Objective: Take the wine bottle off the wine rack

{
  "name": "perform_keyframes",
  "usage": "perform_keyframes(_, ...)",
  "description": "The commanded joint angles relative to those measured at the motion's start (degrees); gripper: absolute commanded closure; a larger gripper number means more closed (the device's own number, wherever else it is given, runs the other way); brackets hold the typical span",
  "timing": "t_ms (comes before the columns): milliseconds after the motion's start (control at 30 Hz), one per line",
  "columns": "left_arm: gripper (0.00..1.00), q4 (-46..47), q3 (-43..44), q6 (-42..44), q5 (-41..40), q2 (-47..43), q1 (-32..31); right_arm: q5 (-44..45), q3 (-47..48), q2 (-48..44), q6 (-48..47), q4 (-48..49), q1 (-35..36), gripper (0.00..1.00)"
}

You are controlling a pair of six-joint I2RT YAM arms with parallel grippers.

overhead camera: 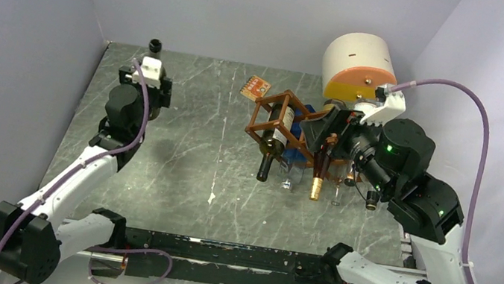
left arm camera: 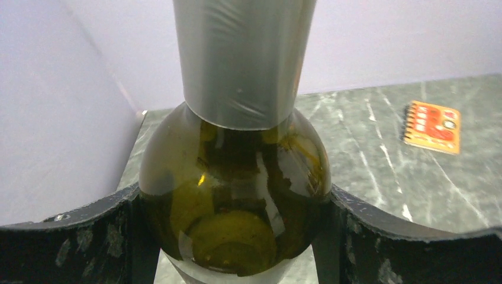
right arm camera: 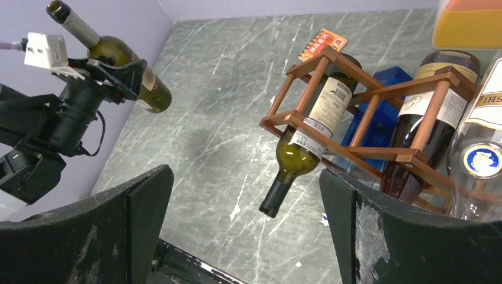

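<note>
My left gripper (overhead camera: 143, 84) is shut on a green wine bottle (left arm camera: 237, 177) with a grey foil neck, its fingers (left arm camera: 71, 236) pressed on both sides of the bottle's shoulder. That bottle (right arm camera: 127, 71) hangs above the table's far left, well apart from the wine rack (overhead camera: 272, 115). The rack (right arm camera: 367, 152) is a reddish-brown lattice that holds other bottles; a green one (right arm camera: 308, 139) pokes neck-down from its left cell. My right gripper (right arm camera: 245, 236) stands open beside the rack (overhead camera: 325, 134), with nothing between its fingers.
A cream-and-orange cylinder (overhead camera: 358, 67) stands behind the rack. An orange card (overhead camera: 256, 87) lies on the table to the rack's left, and a blue object (right arm camera: 385, 89) sits under the rack. A dark bottle with a gold cap (overhead camera: 319, 175) and a clear bottle (right arm camera: 479, 160) lie in the right cells.
</note>
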Motion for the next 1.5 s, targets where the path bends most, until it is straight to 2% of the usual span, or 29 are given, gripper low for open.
perform_keyframes(0, 0.93, 9.34, 0.64, -6.81, -3.42, 0.64, 5.57, 1.38, -0.2, -0.63, -1.27, 0.77, -0.17, 0.0)
perform_keyframes(133, 0.93, 12.8, -1.26, -10.12, -1.38, 1.43, 13.35, 1.96, -0.52, -1.58, -1.42, 0.89, -0.13, 0.0)
perform_keyframes(233, 0.93, 13.13, -0.56, -9.33, -0.65, 3.84, 18.44, 1.55, -1.18, -2.22, -1.9, 1.52, -0.1, 0.0)
perform_keyframes(367, 0.93, 15.86, -1.48, -8.06, -4.53, 7.27, 24.81, 2.66, 0.74, -1.73, -2.94, -0.28, -0.1, 0.0)
perform_keyframes(433, 0.93, 17.84, -2.43, -9.13, -3.42, 8.61, 28.26, 3.12, 2.03, -1.68, -3.46, -1.18, -0.2, 0.0)
perform_keyframes(533, 0.93, 19.7, -2.66, -9.75, -0.45, 11.04, 30.52, 2.96, 2.12, -2.16, -3.86, -1.08, -0.11, 0.0)
perform_keyframes(700, 0.93, 19.42, -1.75, -11.29, -1.15, 15.04, 34.34, 2.94, 0.76, -2.73, -3.96, -0.79, -0.15, 0.0)
perform_keyframes(767, 0.93, 20.91, -1.68, -11.53, 1.56, 16.68, 36.3, 2.68, 0.48, -2.62, -3.78, -0.7, -0.16, 0.0)
perform_keyframes(900, 0.93, 19.62, 0.76, -11.42, 7.41, 19.85, 37.4, 2.28, 0.29, -2.45, -3.49, -0.88, -0.1, 0.0)
perform_keyframes(1067, 0.93, 22.92, 2.31, -8.67, 14.59, 23.73, 37.77, 3.21, 1.43, -2.15, -3.17, -2.25, -0.16, 0.0)
perform_keyframes(1333, 0.93, 25.75, 14.45, -11.99, 21.22, 35.87, 37.57, 1.52, -0.46, -4.0, -0.7, -0.97, -0.1, 0.0)
perform_keyframes(1467, 0.93, 35.05, 18.36, -12.62, 25.89, 42.92, 37.52, 1.59, -0.9, -4.53, 0.13, -1.87, -0.12, 0.0)
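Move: The left gripper already holds the wine bottle upright. The open tabletop in the far-left area lies about 18 cm ahead of this gripper, 22 cm to its left and some 29 cm below. The orange notebook lies about 24 cm ahead, 27 cm to the right and 29 cm down; the bottle in the rack's left bay is roughly 2 cm ahead, 35 cm right and 20 cm down. From the right gripper, that open tabletop is around 35 cm ahead, 61 cm left and 43 cm below. Swing the left gripper some 23 cm left towards the side wall, away from the rack, lowering it about 12 cm and turning it about 35 degrees counter-clockwise. Then push forward about 10 cm towards the far-left corner, easing up slightly and turning back about half that way. Keep the fingers clamped on the bottle's shoulder, letting its top lean a little left. ##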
